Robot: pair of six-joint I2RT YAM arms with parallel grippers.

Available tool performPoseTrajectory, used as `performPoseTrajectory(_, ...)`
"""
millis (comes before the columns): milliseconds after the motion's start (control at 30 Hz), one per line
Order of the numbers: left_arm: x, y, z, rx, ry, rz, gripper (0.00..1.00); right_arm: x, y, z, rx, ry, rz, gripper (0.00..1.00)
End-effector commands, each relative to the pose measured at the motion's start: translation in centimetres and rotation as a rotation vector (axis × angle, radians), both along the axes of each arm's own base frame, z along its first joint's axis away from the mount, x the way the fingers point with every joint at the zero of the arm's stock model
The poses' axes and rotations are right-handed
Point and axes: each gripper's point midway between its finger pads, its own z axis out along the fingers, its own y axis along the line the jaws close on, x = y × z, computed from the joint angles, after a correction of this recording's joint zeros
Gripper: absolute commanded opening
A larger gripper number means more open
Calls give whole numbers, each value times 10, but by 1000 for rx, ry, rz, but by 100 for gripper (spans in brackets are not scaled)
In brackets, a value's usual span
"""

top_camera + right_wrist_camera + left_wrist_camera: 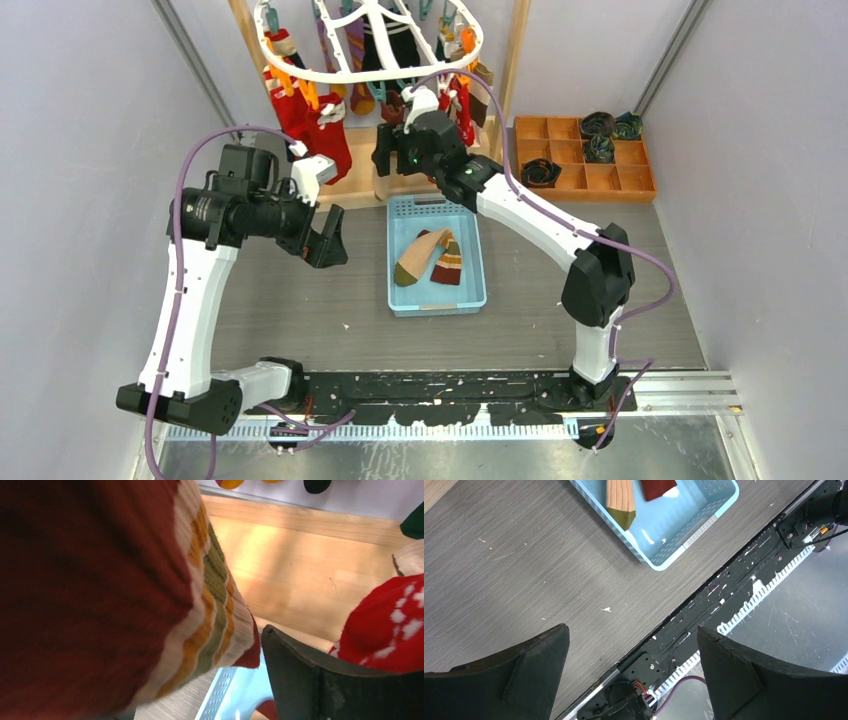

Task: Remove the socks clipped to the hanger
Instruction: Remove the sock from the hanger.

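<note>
The white oval hanger (370,45) hangs at the back with several socks clipped under it, among them red socks with white patterns (318,130). My right gripper (388,155) is just below them, over the far end of the blue basket (437,300). In the right wrist view a maroon sock with a striped cuff (100,580) fills the left side and hides one finger. The other finger (325,680) stands clear of it, so this gripper (205,635) is open. My left gripper (325,240) hangs open and empty over the table (631,630).
The basket (684,525) holds a beige sock with a green toe (619,497) and a maroon cuff (656,487). A wooden rack base (300,570) lies under the hanger. An orange compartment tray (585,155) stands at the back right. Grey walls close both sides.
</note>
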Motion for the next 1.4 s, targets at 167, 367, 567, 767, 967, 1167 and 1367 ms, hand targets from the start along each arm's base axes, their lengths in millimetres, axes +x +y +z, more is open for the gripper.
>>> performPoseTrajectory(167,-9,-1,28,-42,-74,6,100,-8,4,32,104,-111,-9,5)
performPoseTrajectory(367,-9,-4,39,-68,-89,6,100,-48,-5,72,220,-148,84,1)
performPoseTrajectory(567,-6,-16,54,-138,-112,-17,100,-114,-9,105,390,-113,295,1)
performPoseTrajectory(767,4,-40,81,-286,-138,-76,100,-158,-5,133,541,-43,470,1)
performPoseTrajectory(967,19,-53,91,-354,-135,-94,100,-175,-9,149,635,-1,529,1)
performPoseTrajectory(1167,27,-56,83,-375,-159,-99,100,-183,-21,166,827,62,589,1)
performPoseTrajectory(1367,43,-54,87,-355,-231,-79,100,-191,-23,175,950,141,662,1)
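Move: The striped sock hangs almost between the open right fingers, about 1 cm ahead and 2 cm to the left, its middle some 2 cm lower. From this hand the red-and-white socks hang about 12 cm right and 3 cm ahead, the red stockings about 10 cm left and level with it, and the blue bin lies some 17 cm back, 9 cm right and 27 cm below. From the left hand the striped sock is about 20 cm ahead and 11 cm right, near hand height. The right hand sinks about 2 cm and shuts its fingers on the middle of the striped sock, then, keeping that pinch, draws it back some 16 cm and rises about 12 cm above where it began, rolling its left side up and swinging counter-clockwise so the fingers come round towards the left hand. Meanwhile the left hand, still wide open, first lifts and then reaches right and a little forward towards the sock's hanging foot, about 7 cm up and 5 cm right in all, rolling its left side down some 20 degrees. ##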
